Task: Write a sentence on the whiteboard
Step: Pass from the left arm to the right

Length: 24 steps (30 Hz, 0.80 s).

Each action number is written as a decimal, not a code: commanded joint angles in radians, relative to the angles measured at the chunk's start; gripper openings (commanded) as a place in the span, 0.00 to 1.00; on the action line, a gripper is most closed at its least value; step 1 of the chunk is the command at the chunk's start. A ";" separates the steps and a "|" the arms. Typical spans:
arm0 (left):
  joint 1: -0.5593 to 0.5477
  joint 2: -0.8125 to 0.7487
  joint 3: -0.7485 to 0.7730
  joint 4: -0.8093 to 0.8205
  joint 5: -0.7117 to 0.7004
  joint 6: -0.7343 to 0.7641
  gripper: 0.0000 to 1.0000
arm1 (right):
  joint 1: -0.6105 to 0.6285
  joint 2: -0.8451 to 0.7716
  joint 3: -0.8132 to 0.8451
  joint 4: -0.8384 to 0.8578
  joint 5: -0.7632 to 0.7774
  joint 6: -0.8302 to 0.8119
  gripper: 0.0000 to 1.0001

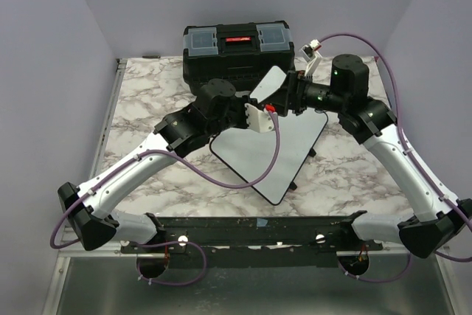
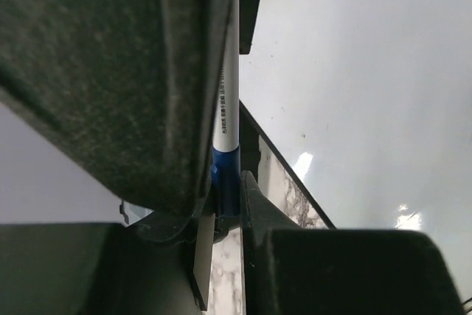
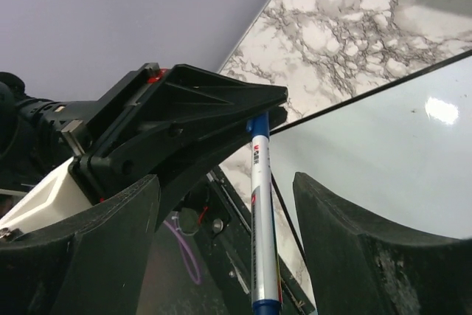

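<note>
The whiteboard lies at an angle on the marble table, its visible surface blank white; the sentence is not in view. Above the board's far end, my left gripper is shut on a marker, pinching its blue end between the pads. The white barrel with blue ends sticks out toward my right gripper. In the right wrist view my right gripper stands open around the barrel, with a gap on each side. The glossy whiteboard and whiteboard show beneath both wrists.
A black toolbox with clear lid compartments stands at the back of the table, just behind both grippers. The left arm's purple cable loops over the board. Marble tabletop surrounds the board.
</note>
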 commanded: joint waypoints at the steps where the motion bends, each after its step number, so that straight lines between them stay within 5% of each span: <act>1: -0.016 0.019 0.003 0.006 -0.100 0.049 0.00 | 0.014 0.006 -0.006 -0.055 0.015 -0.013 0.75; 16: -0.040 0.005 -0.028 0.042 -0.093 0.059 0.00 | 0.013 0.052 -0.054 0.010 -0.032 0.012 0.44; 24: -0.044 0.002 -0.040 0.050 -0.089 0.068 0.00 | 0.014 0.063 -0.062 0.024 -0.029 0.020 0.41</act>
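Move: The upright marker stands between the right hand's open fingers, its middle about 2 cm ahead of that hand, 1 cm to its left and 1 cm below. The left hand pinches the marker's lower blue end, so the marker's middle is roughly 2 cm ahead, 2 cm to the right and 6 cm above it. From the right hand, the whiteboard's middle lies some 9 cm ahead, 3 cm right and 33 cm below; the toolbox is about 30 cm ahead, 7 cm left and 27 cm below. With the marker still pinched by its lower blue end in the nearly motionless left hand, the right hand sinks about 4 cm along the marker towards the left fingertips. Its fingers straddle the marker and draw in from wide to somewhat less than half open, without yet clamping it; the hand rolls only slightly. ##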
